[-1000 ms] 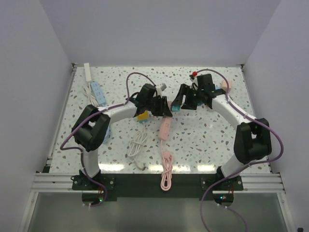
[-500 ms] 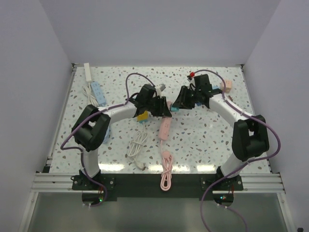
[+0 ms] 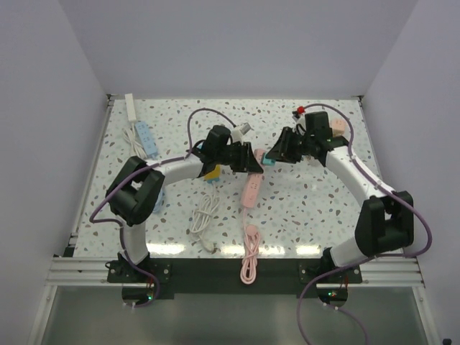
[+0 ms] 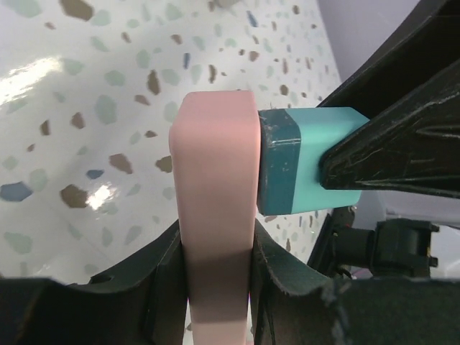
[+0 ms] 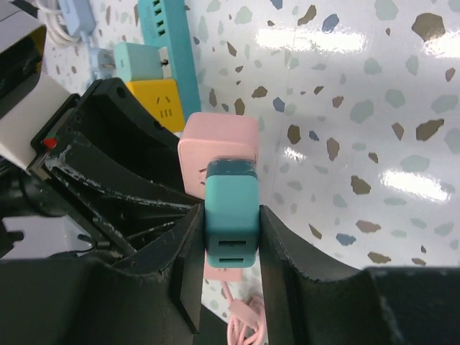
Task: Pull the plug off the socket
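The pink socket strip [image 3: 251,188] lies mid-table with its far end lifted, and my left gripper [image 3: 246,159] is shut on that end. In the left wrist view the socket [image 4: 215,180] stands between my black fingers [image 4: 154,277]. The teal plug [image 4: 309,162] sits with its dark base flush against the socket's right face. My right gripper [image 5: 231,237] is shut on the plug [image 5: 231,208], one finger on each side, with the pink socket [image 5: 219,136] just behind it. From above, the plug [image 3: 267,159] shows between the two grippers.
A yellow adapter [image 5: 164,108] and a teal power strip [image 5: 169,43] lie behind the left gripper. A blue strip [image 3: 144,138] and a white strip [image 3: 131,106] sit far left. A coiled white cable [image 3: 205,215] and the pink cable coil [image 3: 249,255] lie near the front edge.
My right gripper has shut on the teal plug. Both grippers and the socket's lifted end have shifted a little to the right.
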Controlling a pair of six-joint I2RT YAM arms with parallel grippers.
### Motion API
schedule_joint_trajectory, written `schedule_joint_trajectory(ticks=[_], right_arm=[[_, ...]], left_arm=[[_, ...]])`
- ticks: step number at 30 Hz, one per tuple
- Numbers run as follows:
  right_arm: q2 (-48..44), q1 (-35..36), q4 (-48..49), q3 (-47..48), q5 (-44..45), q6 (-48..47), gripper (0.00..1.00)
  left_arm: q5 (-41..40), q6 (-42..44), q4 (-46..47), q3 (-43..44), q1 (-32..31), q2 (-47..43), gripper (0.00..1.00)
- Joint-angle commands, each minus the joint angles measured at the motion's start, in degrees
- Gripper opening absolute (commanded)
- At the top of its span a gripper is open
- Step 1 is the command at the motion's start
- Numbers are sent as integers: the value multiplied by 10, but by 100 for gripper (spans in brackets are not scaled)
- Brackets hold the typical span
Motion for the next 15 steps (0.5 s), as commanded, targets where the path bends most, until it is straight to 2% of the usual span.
schedule_joint_trajectory(ticks=[1, 7, 11, 15], right_arm=[[-94, -39, -40, -8, -64, -14, 0], [-154, -47, -88, -19, -32, -39, 0], [-171, -49, -104, -14, 56, -36, 0], [-170, -49, -111, -3, 69, -36, 0]], left_arm=[[-13, -11, 28, -31, 33, -8, 0], [-10, -3, 18, -15, 42, 5, 0], [-7, -5, 11, 10, 39, 14, 0], [-14, -3, -6, 29, 35, 18, 0]])
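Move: In the left hand's grip the pink socket is already held, with the teal plug in its face about 4 cm to that hand's right, 3 cm ahead and some 4 cm above. For the right hand, already pinching that plug, the socket's middle lies roughly 6 cm back, 5 cm left and 5 cm below; the yellow plug stands some 18 cm left, 4 cm back and 12 cm below. Pulling on the still-pinched teal plug, the right hand rises about 4 cm and goes some 3 cm back and 3 cm to its right, away from the table, its fingers staying shut. The left hand keeps its grip on the pink socket and travels along, up about 4 cm and a couple to its right, turning some 10 degrees clockwise as its fingertips tip upward. ##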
